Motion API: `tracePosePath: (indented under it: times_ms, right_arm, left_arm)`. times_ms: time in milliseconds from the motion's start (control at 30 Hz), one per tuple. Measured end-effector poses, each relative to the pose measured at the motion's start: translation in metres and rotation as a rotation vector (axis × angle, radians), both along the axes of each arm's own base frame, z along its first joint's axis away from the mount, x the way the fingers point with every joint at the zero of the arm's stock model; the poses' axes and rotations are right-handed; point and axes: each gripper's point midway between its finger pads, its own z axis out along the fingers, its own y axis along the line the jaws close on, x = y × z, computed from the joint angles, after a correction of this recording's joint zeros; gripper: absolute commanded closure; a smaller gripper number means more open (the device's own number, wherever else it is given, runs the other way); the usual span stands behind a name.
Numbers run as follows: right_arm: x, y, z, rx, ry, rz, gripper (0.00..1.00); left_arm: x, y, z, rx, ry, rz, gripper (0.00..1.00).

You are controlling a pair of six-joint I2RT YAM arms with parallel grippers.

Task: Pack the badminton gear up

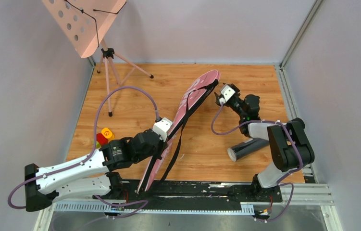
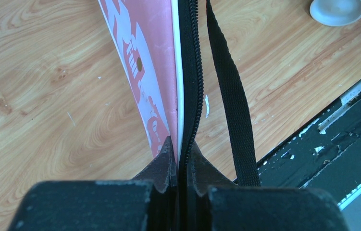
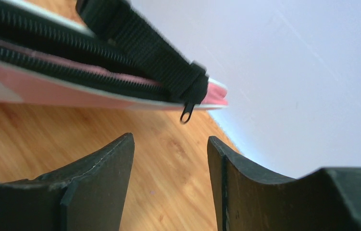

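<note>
The long pink racket bag (image 1: 192,98) is held up diagonally above the wooden floor, its black strap (image 1: 178,139) hanging along it. My left gripper (image 1: 165,136) is shut on the bag's zipped edge (image 2: 188,96) near the middle. My right gripper (image 1: 218,99) is open and empty beside the bag's far end, where the zipper pull (image 3: 186,113) hangs just beyond my fingertips (image 3: 120,149). The black cylindrical tube (image 1: 247,149) lies on the floor under the right arm; its white end shows in the left wrist view (image 2: 338,10). Rackets and shuttlecocks are out of view.
A pink perforated music stand (image 1: 84,21) on tripod legs (image 1: 108,82) stands at the back left. A red and yellow object (image 1: 104,135) sits by the left arm. Grey walls close in the sides. A black base strip (image 1: 207,190) runs along the near edge.
</note>
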Motion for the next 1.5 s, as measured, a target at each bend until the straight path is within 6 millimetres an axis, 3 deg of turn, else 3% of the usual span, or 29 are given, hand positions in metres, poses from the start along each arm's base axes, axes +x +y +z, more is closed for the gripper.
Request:
tracePosePath:
  times_ms: [233,567,800,900,1167,1333,1500]
  right_arm:
    - [0.010,0.014,0.025,-0.018,-0.088,-0.009,0.41]
    - [0.025,0.016,0.027,-0.103,-0.135,-0.043,0.45]
    - [0.030,0.016,0.021,-0.139,-0.135,-0.063,0.72]
    - [0.030,0.015,0.023,-0.141,-0.144,-0.072,0.99]
    - [0.026,0.016,0.025,-0.113,-0.151,-0.069,1.00]
    - [0.009,0.018,0.024,-0.067,-0.117,-0.032,1.00]
    - [-0.013,0.032,0.033,-0.009,-0.103,0.032,1.00]
  left_arm:
    - [-0.001,0.001,0.000,0.000,0.002,-0.001,1.00]
    - [-0.001,0.001,0.001,-0.006,0.000,0.000,1.00]
    - [-0.001,0.001,-0.001,-0.004,0.001,-0.001,1.00]
    - [-0.001,0.001,-0.001,-0.004,0.001,0.000,1.00]
    - [-0.001,0.001,-0.001,-0.003,0.001,0.001,1.00]
    - [-0.001,0.003,-0.003,0.008,0.003,0.003,1.00]
    - [0.001,0.000,-0.003,0.004,-0.001,0.002,1.00]
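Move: From the right hand, open at the far end of the bag, the zipper pull hangs about 4 cm ahead, 2 cm left and 3 cm higher. The strap end sits just over it, some 5 cm ahead, 2 left and 5 up; the bag tip is about 9 cm ahead, neither left nor right, 3 up. The left hand, clamped on the bag's zipped edge, has the zipper pull roughly 30 cm ahead, 27 cm right and 2 cm higher. Reaching forward about 3 cm while rising and edging left, the right hand tips its fingers slightly upward, shuts them on the zipper pull and then draws it back some 4 cm towards its base and a little left, along the zip towards the left hand. The left hand stays put and keeps the bag's edge pinched. ##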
